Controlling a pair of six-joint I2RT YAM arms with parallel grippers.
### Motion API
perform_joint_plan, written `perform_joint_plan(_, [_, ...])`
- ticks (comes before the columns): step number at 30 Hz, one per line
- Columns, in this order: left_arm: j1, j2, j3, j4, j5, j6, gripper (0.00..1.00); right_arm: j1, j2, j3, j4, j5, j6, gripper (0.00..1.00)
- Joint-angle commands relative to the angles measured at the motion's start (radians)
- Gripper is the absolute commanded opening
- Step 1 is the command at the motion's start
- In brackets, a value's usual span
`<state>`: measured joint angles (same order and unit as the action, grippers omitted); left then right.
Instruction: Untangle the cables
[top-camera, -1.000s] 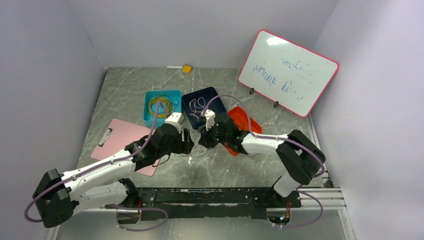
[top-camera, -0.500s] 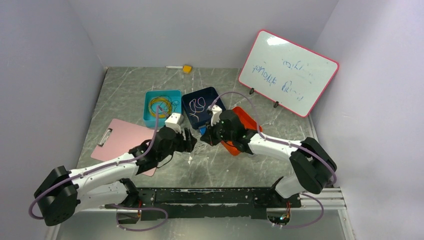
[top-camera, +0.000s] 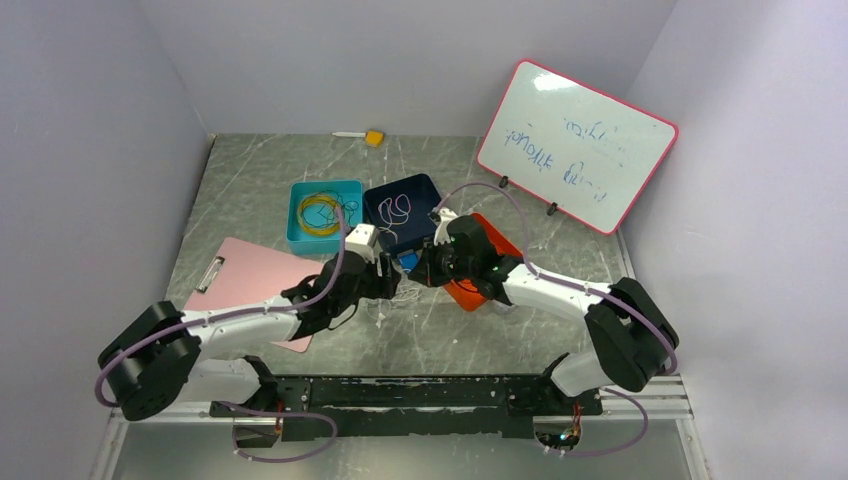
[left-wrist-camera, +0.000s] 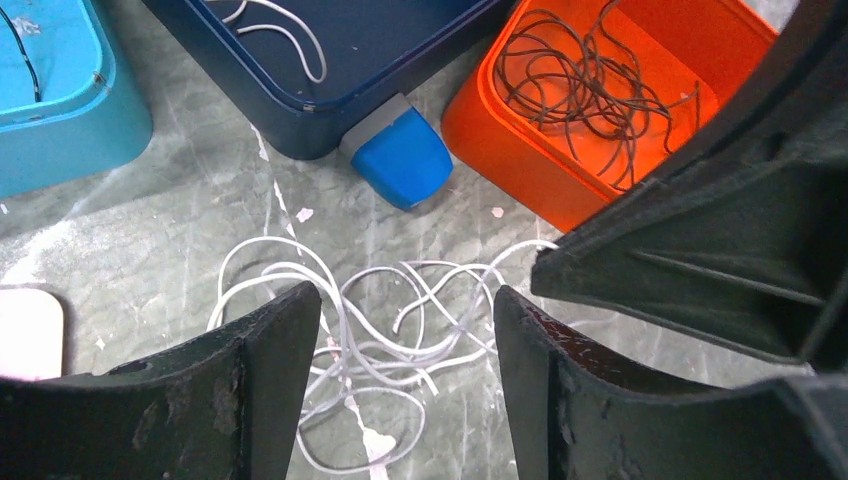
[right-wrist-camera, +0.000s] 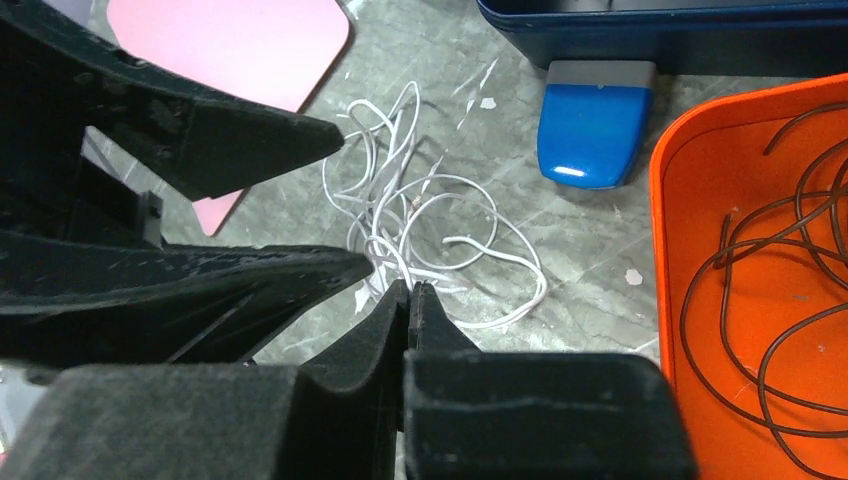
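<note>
A loose tangle of thin white cables (left-wrist-camera: 300, 268) (right-wrist-camera: 385, 225) (top-camera: 398, 292) lies on the marble table in front of the bins. My left gripper (left-wrist-camera: 405, 300) (top-camera: 385, 280) hangs open just above it, one finger on each side, touching nothing. My right gripper (right-wrist-camera: 410, 288) (top-camera: 420, 272) faces it from the right, jaws pressed together at the pile's edge, where a white strand runs into their tips. Dark brown cables (left-wrist-camera: 580, 90) (right-wrist-camera: 770, 330) are coiled in the orange tray (left-wrist-camera: 500, 140).
A navy bin (top-camera: 400, 180) holds a white cable, a teal bin (top-camera: 300, 240) yellow ones. A small blue object (left-wrist-camera: 400, 155) lies before the navy bin. A pink clipboard (top-camera: 240, 270) is at left, a whiteboard (top-camera: 575, 145) at back right.
My right gripper has shut and risen a little. My left arm has moved right, its open gripper now over the white tangle.
</note>
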<state>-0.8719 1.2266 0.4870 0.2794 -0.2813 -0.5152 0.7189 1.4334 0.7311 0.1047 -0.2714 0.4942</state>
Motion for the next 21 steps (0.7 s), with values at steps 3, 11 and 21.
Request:
perform_joint_plan(3, [0.031, 0.094, 0.024, 0.161, 0.011, 0.006, 0.69, -0.007, -0.031, 0.02, -0.014, -0.009, 0.03, 0.0])
perform_joint_plan(11, [0.039, 0.241, 0.065, 0.202, 0.057, -0.004, 0.67, -0.007, -0.078, 0.046, -0.057, 0.009, 0.031, 0.0])
perform_joint_plan(21, [0.039, 0.289, 0.059, 0.237, 0.102, -0.021, 0.66, -0.007, -0.102, 0.065, -0.068, 0.018, 0.045, 0.0])
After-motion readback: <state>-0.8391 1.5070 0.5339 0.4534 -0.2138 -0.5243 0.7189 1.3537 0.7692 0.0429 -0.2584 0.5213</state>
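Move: The white cable tangle lies on the table just off the open left fingers, about 2 cm ahead, 2 cm to the right and some 7 cm below them. From the left hand the blue eraser is about 9 cm ahead and 4 cm right, the orange box 6 cm ahead and 15 cm right. The right hand already pinches a strand; from it the tangle lies about 3 cm left, 2 cm back and 8 cm below. The left hand sinks about 5 cm into the white tangle with its fingers kept wide open and hardly turning, easing some 2 cm forward early on and 2 cm to the right, mostly later, so the tips come down around the loops under the right hand's strand. The right hand first all but holds still, then lifts its pinched strand straight up about 3.5 cm, away from the tangle, keeping its fingers shut. ##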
